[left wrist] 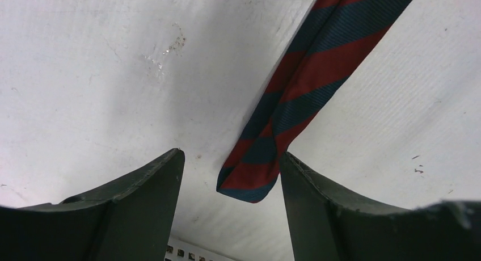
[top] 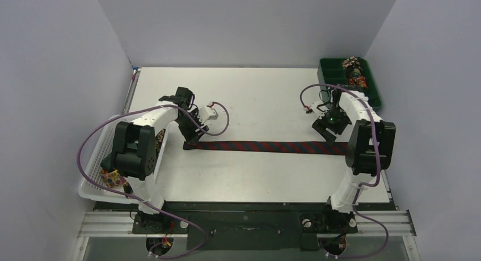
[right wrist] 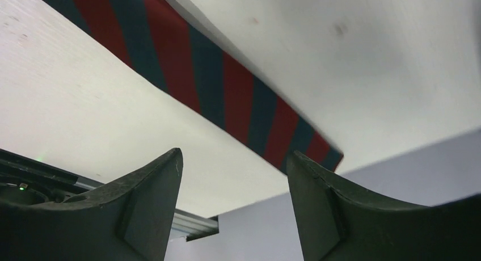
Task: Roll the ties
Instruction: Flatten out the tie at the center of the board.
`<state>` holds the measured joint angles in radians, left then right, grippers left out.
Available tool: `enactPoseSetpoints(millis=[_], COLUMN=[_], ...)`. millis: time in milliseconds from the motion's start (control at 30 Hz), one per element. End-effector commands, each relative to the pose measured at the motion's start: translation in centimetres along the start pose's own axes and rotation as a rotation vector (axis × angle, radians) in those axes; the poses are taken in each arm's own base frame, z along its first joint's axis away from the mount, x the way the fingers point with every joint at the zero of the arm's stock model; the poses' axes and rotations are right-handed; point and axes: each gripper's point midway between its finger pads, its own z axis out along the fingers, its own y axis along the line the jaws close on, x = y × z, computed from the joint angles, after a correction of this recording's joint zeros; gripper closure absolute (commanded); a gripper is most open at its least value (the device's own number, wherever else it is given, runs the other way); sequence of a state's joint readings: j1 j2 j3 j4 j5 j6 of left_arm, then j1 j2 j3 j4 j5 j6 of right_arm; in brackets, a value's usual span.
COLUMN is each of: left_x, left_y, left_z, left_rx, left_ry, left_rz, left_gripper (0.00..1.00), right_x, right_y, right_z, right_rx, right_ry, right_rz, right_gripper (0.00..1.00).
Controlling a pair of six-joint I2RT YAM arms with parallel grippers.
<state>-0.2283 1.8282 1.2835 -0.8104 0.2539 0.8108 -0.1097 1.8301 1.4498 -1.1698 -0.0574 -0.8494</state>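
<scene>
A navy tie with red diagonal stripes point(top: 266, 146) lies flat and straight across the table, running left to right. My left gripper point(top: 190, 137) hovers over its narrow left end with jaws open. In the left wrist view that narrow tip point(left wrist: 249, 179) rests on the table between the spread fingers point(left wrist: 150, 204), beside the right finger, and my left gripper point(left wrist: 230, 176) holds nothing. My right gripper point(top: 330, 131) stands open above the wide right end. The right wrist view shows the tie point(right wrist: 227, 96) lying past the fingertips, with nothing inside my right gripper point(right wrist: 233, 164).
A white mesh basket point(top: 93, 164) sits at the left table edge with a multicoloured tie point(top: 113, 179) in it. A green compartment tray point(top: 330, 74) at the back right holds rolled ties point(top: 356, 75). The table's right edge runs close to the tie's wide end.
</scene>
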Motion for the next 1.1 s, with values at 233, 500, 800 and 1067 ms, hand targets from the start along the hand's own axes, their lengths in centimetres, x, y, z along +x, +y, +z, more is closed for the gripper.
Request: enactPoseSetpoints(millis=[233, 500, 800, 1067], left_x=[0.8, 2.4, 3.1, -5.3], left_y=[1.2, 1.3, -0.1, 8.9], left_z=[2.1, 3.3, 3.4, -4.0], left_rx=[0.000, 0.003, 0.064, -0.310], left_ry=[0.029, 0.112, 0.131, -0.262], left_rz=[-0.050, -0.048, -0.040, -0.090], left_gripper=[0.44, 0.48, 1.00, 1.00], right_x=[-3.2, -2.0, -0.6, -6.1], right_y=[1.7, 3.6, 4.1, -5.8], right_z=[5.2, 7.6, 7.0, -2.2], right_rx=[-0.075, -0.090, -0.063, 0.415], right_ry=[0.033, 0.115, 0.149, -0.260], right_rz=[-0.217, -0.312, -0.330, -0.112], right_gripper=[0.37, 0.51, 1.00, 1.00])
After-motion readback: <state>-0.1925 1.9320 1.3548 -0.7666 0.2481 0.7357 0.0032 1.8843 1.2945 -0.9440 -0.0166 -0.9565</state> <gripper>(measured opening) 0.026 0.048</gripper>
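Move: The tie lies flat across the board, running left to right. Its left end is almost straight under the left hand, about 3 cm down and 1 cm to the left. The right hand's grip spot on the tie's right stretch lies some 3 cm back, 3 cm left and 7 cm below. The white basket's middle is about 26 cm left and 5 cm back of the left hand; the green bin's middle is about 21 cm ahead and 8 cm right of the right hand. Down onto the tie with both open hands: the left sinks about 3 cm, while the right first swings left, then drops about 7 cm, easing back 3 cm and turning some 20 degrees counter-clockwise. Both close and pinch the tie near its ends, then draw it forward together, rising a centimetre or two, the right going farther. ##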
